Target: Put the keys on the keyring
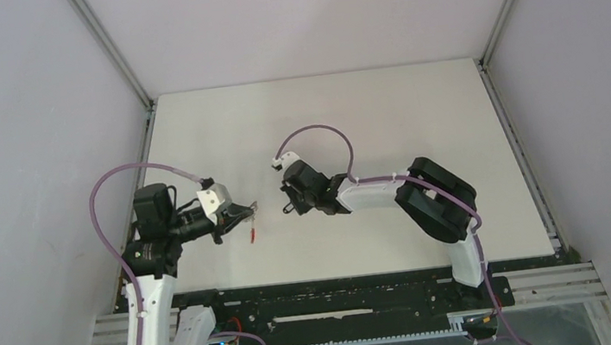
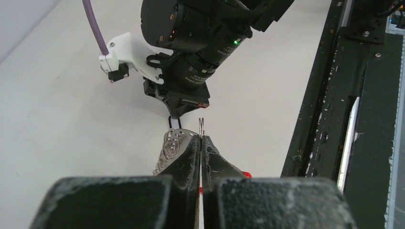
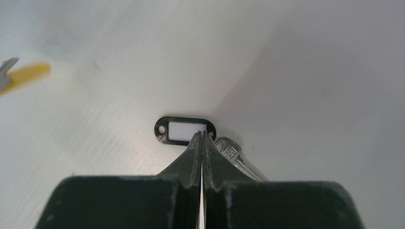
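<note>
My left gripper is shut on the keyring, pinching one thin silver ring that sticks out past the tips. The bunch of wire rings lies against the left finger, and the red band hangs below. Just right of it, my right gripper is shut, its tips at the end of the black tag where that joins its silver key on the table. The yellow-tagged key shows blurred at the far left of the right wrist view.
The white table is walled at the back and on both sides. A black rail runs along the near edge, close beside the left gripper. The two gripper heads sit a short gap apart at the table's near left.
</note>
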Controlling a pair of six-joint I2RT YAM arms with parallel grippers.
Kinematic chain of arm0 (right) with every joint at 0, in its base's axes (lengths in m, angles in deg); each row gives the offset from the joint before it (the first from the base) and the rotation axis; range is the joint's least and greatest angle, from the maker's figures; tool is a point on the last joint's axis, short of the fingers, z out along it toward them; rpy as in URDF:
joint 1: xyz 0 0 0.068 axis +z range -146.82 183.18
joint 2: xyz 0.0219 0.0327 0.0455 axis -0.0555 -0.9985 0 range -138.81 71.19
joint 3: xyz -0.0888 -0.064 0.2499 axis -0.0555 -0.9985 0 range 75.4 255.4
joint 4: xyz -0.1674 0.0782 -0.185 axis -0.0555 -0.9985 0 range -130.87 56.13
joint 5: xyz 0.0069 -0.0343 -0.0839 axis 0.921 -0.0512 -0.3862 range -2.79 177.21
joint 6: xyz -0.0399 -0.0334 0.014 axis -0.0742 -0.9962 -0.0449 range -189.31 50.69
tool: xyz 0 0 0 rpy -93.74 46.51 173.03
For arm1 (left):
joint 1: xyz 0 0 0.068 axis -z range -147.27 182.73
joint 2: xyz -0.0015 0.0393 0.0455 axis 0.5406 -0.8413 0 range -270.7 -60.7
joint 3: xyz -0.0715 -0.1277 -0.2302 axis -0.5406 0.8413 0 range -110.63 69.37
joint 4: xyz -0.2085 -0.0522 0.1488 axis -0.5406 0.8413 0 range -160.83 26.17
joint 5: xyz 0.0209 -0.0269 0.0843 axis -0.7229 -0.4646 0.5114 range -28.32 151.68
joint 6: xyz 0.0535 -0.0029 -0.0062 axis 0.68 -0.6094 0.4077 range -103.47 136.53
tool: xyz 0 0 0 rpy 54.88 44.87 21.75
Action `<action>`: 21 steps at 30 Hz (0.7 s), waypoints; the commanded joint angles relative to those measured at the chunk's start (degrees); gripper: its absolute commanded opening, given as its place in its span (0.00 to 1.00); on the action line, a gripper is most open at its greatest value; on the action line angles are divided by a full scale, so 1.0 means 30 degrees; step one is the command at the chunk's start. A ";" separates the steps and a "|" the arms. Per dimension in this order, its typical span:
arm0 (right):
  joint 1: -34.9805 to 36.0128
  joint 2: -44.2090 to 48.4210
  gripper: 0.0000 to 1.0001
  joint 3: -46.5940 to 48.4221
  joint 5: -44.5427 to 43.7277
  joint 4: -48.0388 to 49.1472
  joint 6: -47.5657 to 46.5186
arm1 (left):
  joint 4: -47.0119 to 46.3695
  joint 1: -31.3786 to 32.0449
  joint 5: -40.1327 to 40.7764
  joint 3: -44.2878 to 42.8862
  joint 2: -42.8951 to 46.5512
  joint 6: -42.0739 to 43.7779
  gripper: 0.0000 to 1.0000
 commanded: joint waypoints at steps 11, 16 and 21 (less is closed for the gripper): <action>-0.0875 0.3913 0.00 -0.3135 0.1298 0.0533 0.1547 | 0.0217 -0.0146 -0.1695 -0.0850 -0.0106 -0.0023 0.00; -0.0897 0.4635 0.00 -0.3869 0.1369 0.0334 0.1851 | 0.0452 -0.0062 -0.1851 -0.0928 -0.0115 0.0202 0.00; -0.1088 0.5154 0.00 -0.4762 0.2308 0.0604 0.1666 | 0.1345 0.0115 -0.2223 -0.1016 -0.0139 0.1074 0.00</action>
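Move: The right hand, shut on the small ring of the black tag, has the keyring about 13 cm back, 6 cm to its left and some 16 cm higher, hanging from the left fingers. The tag lies 1 cm back and 1 cm left of the right hand, and its key 1 cm ahead and 3 cm right, both about 1 cm below. From the left hand the black tag is roughly 11 cm ahead, 6 cm right and 21 cm down. With its fingers kept shut on the small ring between black tag and key, the right hand first rises about 2 cm while going right, then carries on right and back at nearly that low height, some 5 cm sideways in all, with only a slight wrist tilt. The left hand keeps its pinch on the keyring and stays nearly in place, easing about a centimetre back. ##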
